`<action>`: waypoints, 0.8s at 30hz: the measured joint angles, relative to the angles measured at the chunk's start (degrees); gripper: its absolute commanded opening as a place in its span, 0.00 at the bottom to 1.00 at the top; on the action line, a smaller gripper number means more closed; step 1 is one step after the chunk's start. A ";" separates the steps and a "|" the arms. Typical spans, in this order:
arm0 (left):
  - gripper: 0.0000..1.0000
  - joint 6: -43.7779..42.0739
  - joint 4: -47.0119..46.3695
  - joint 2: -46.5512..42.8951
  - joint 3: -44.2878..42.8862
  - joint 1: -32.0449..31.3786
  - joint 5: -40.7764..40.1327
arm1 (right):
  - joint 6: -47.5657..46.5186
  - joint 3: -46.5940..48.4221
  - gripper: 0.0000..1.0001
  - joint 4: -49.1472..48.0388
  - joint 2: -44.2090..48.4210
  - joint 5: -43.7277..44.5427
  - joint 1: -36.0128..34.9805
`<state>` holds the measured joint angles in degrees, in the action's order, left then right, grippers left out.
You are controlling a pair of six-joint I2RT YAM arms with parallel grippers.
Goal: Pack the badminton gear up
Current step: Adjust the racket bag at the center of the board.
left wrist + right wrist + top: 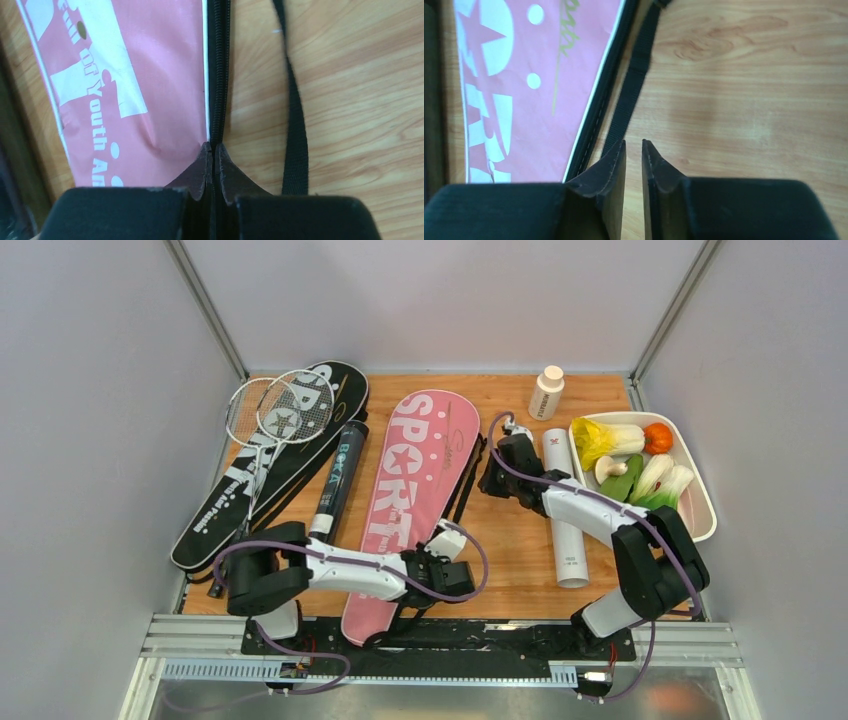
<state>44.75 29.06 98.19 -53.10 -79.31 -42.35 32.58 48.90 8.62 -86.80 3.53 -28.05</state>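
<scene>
The pink SPORT bag (415, 480) lies lengthwise in the middle of the table. My left gripper (455, 545) is at its lower right edge. In the left wrist view this gripper (213, 147) is shut on the bag's black zipper edge (219, 70), with the black strap (295, 125) lying to the right. My right gripper (495, 475) is further up that edge. Its jaws (634, 145) stand slightly apart over bare wood, next to the strap (634, 80), holding nothing. Two thin rackets (280, 415) rest on the black bag (235, 515) at the left. A black tube (338, 480) and a white tube (565, 510) lie on the table.
A small white bottle (546, 392) stands at the back. A white tray (706, 510) of toy vegetables sits at the right, close to my right arm. Grey walls close in the table on the left, right and back.
</scene>
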 measured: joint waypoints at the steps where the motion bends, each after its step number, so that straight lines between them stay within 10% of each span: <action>1: 0.00 0.07 0.92 -1.31 0.61 0.39 0.50 | -0.31 0.48 0.25 -0.22 -0.04 -0.33 0.02; 11: 0.00 -0.28 4.85 -19.56 4.31 5.49 5.05 | 8.61 -2.29 0.62 -14.64 -1.11 -13.62 -1.09; 22: 0.00 -1.62 1.84 -21.90 7.72 7.48 6.99 | 22.21 -3.87 0.62 -25.27 -14.29 -16.59 -8.59; 24: 0.00 -1.64 1.42 -21.94 8.09 7.48 7.26 | 23.43 -3.82 0.48 -26.05 -14.88 -15.63 -9.60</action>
<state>43.11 30.48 76.25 -45.01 -71.83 -35.09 56.01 45.08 -17.43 -101.69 -12.10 -37.65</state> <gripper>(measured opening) 0.008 0.620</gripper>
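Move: The left hand already has the racket bag's right-hand zip edge between its shut fingertips. The stretch of that edge the right hand goes for lies some 11 cm to the right hand's left, 4 cm back and 5 cm below; from the left hand it is about 14 cm ahead and 4 cm right. The strap lies about 3 cm left of the right hand, level with it and 6 cm below; the white tube is 19 cm to its right and 4 cm back. Keeping its pinch on the zip edge, the left hand draws it up about 5 cm and 4 cm to the left, then holds it there. The right hand rises some 3 cm over the strap, then swings left and down towards the edge farther out, about 13 cm left in all and slightly back, opening its fingers and rolling some 25 degrees, left side up, until they straddle the edge. ##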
